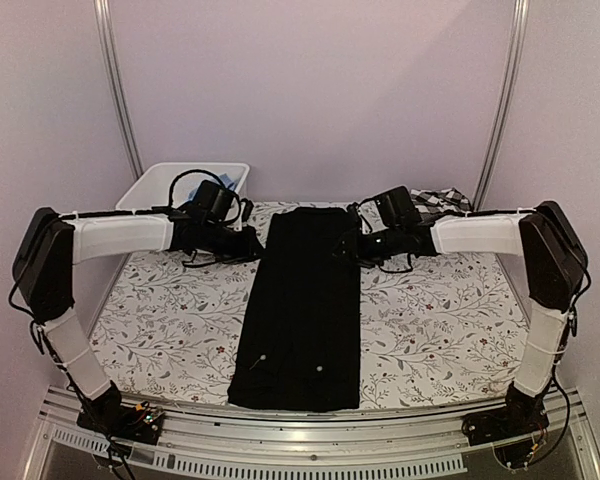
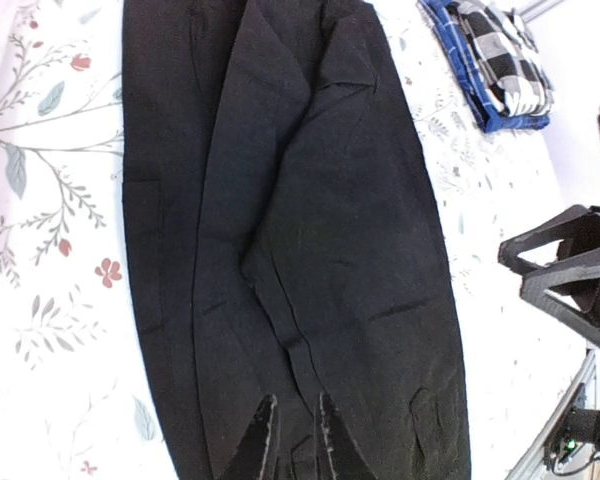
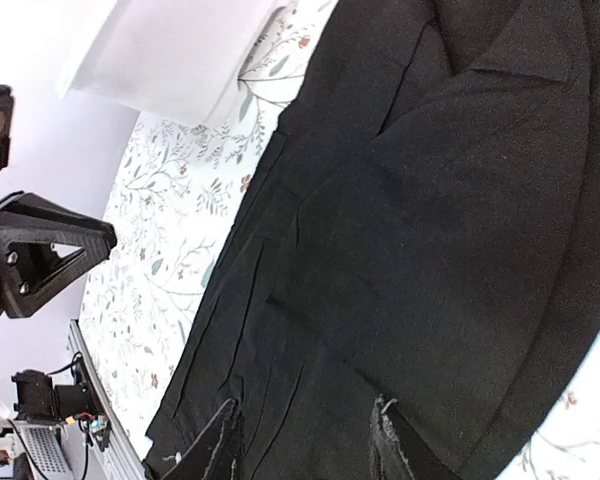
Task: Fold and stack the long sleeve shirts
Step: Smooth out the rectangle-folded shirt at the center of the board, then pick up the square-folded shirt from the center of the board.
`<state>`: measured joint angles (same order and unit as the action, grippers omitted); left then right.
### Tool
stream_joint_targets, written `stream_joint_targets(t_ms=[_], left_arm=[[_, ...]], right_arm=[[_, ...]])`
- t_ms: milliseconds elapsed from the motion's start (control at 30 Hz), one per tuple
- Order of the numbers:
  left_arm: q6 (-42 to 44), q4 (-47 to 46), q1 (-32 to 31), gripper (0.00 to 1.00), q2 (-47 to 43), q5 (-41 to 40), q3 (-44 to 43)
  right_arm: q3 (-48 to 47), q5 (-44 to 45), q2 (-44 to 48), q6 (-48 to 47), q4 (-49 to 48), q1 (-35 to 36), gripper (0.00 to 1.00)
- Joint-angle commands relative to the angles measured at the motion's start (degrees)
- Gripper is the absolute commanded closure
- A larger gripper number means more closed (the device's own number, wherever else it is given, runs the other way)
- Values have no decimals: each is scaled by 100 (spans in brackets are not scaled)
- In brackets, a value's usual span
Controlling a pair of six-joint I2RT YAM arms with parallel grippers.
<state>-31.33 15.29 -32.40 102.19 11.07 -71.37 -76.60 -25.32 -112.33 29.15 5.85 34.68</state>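
A plain black long sleeve shirt (image 1: 305, 310) lies folded into a long narrow strip down the middle of the flowered table, with small white buttons near its front end. My left gripper (image 1: 250, 243) hovers at the strip's far left edge. In the left wrist view its fingers (image 2: 295, 400) stand a narrow gap apart over a fold of the black cloth (image 2: 310, 200). My right gripper (image 1: 352, 245) is at the far right edge, partly open above the cloth (image 3: 430, 200), holding nothing. A black-and-white checked shirt (image 1: 440, 197) lies folded at the back right.
A white bin (image 1: 150, 185) with blue contents stands at the back left corner. The checked shirt (image 2: 500, 55) rests on a blue cloth. Flowered tablecloth (image 1: 160, 300) flanks the black strip on both sides. Metal rails run along the near edge.
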Motion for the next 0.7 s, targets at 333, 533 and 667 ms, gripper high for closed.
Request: stream_joint_targets(t_ms=[333, 533, 667], left_arm=[[-495, -314, -707, 78, -2715, -229, 2744], [-664, -94, -1303, 61, -3646, -1051, 3096], [-823, 160, -1371, 25, -4268, -1412, 3285]], right_arm=[[2665, 3040, 3174, 40, 401, 1624, 52], [3200, 4007, 4156, 165, 644, 1876, 28], [3625, 4584, 4997, 416, 674, 1872, 1]])
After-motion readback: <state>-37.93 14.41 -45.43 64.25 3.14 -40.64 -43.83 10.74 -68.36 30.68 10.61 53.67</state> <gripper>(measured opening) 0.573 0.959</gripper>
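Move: The black folded shirt lies flat below both hands, its middle some 12 cm to the left hand's right, 6 cm back and 11 cm below. From the left hand the white bin stands about 18 cm ahead and 23 cm to the left. From the right hand the shirt's middle is roughly 11 cm left, 6 cm back and 10 cm down; the stack of folded shirts is about 20 cm ahead and 32 cm to the right. Drawing back towards the base by about 15 cm each, already clear of the cloth, both hands retreat and spread apart beyond the shirt's long sides, the right going out farther. They end a few centimetres higher, mostly rising late; the right wrist tips up some 20 degrees. Both grippers open, the left to about half, the right nearly fully, touching nothing. ##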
